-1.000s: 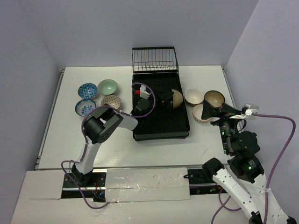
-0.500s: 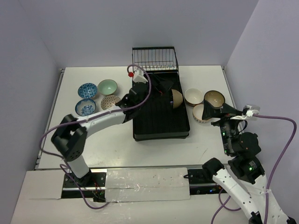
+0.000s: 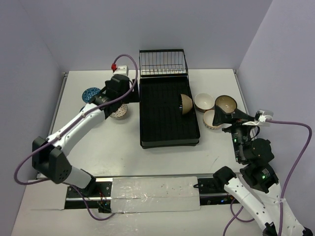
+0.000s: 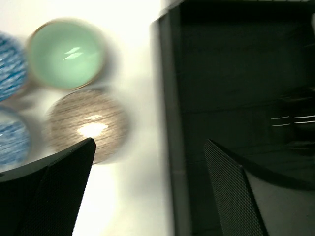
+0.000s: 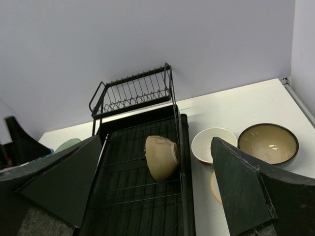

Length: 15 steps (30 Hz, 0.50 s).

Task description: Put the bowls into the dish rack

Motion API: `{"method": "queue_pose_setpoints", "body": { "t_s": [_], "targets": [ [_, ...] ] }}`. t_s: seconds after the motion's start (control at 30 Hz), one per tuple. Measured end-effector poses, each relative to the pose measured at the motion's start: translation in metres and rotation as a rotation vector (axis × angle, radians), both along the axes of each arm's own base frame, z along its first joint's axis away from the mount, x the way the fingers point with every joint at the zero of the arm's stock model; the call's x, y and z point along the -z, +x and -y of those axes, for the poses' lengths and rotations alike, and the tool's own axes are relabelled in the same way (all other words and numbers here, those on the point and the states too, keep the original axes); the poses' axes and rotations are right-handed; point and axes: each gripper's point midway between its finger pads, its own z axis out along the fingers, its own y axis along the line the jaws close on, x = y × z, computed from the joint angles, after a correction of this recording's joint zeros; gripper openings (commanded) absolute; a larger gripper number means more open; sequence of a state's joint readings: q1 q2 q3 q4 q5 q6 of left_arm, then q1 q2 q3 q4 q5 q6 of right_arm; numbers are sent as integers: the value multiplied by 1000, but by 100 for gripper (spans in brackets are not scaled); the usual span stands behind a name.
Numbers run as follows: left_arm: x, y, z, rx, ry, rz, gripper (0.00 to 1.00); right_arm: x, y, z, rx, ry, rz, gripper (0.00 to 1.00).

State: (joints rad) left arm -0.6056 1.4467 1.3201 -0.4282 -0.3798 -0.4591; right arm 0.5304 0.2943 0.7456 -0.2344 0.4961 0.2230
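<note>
The black dish rack (image 3: 162, 123) lies mid-table with its wire section (image 3: 163, 61) at the far end. One tan bowl (image 3: 185, 103) rests on its side inside it, against the right wall. My left gripper (image 3: 115, 91) hovers open and empty over the left group of bowls. Below it are the pale green bowl (image 4: 66, 54), the brown-speckled bowl (image 4: 87, 124) and two blue patterned bowls (image 4: 10, 66). My right gripper (image 3: 224, 118) stands open and empty to the right of the rack. It faces the tan bowl (image 5: 161, 156), a cream bowl (image 5: 213, 145) and a brown-rimmed bowl (image 5: 268, 142).
A third bowl (image 3: 210, 119) lies right of the rack, partly under my right fingers. The rack's left wall (image 4: 170, 123) runs just right of the speckled bowl. Purple walls close in the table on three sides.
My left gripper opened and let go of the tan bowl in the rack. The arm then swung left to the bowls beside the rack. The right arm has not moved.
</note>
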Motion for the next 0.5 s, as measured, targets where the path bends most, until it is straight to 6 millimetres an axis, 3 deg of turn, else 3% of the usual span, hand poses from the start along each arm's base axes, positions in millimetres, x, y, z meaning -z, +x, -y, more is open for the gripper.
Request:
{"method": "queue_pose_setpoints", "body": {
  "t_s": [0.13, 0.27, 0.37, 0.5],
  "targets": [
    [67, 13, -52, -33, 174, -205, 88, 4, 3, -4, -10, -12, -17, 100],
    [120, 15, -73, -7, 251, -384, 78, 5, 2, -3, -12, -13, -18, 100],
    [138, 22, -71, 38, 277, -455, 77, 4, 1, -3, -13, -11, -16, 100],
    [144, 31, -64, 80, 290, -482, 74, 4, 1, -3, -13, -10, -15, 100]
  ]
}}
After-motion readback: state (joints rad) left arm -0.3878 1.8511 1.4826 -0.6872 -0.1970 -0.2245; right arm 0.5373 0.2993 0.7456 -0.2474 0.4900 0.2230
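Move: The patterned bowl lies some 9 cm to the left gripper's left, about 4 cm ahead and roughly 21 cm below. The green bowl is about 10 cm beyond it and 2 cm farther left; the blue floral bowl is some 13 cm left of it and 1 cm nearer. The rack's left wall has its middle about 2 cm right of the left gripper and 3 cm ahead, 20 cm down. From the right gripper, the patterned bowl is around 52 cm left, 20 cm ahead and 33 cm lower. Drop the left gripper about 14 cm towards the patterned bowl, swinging left off the rack's edge by some 6 cm and easing slightly forward; slow the descent near the bowl. Tip the fingers further down by nearly 30 degrees, roll the hand's left side up, and narrow the wide-open fingers by about a quarter, ending over the bowl's right part, still unclosed. ##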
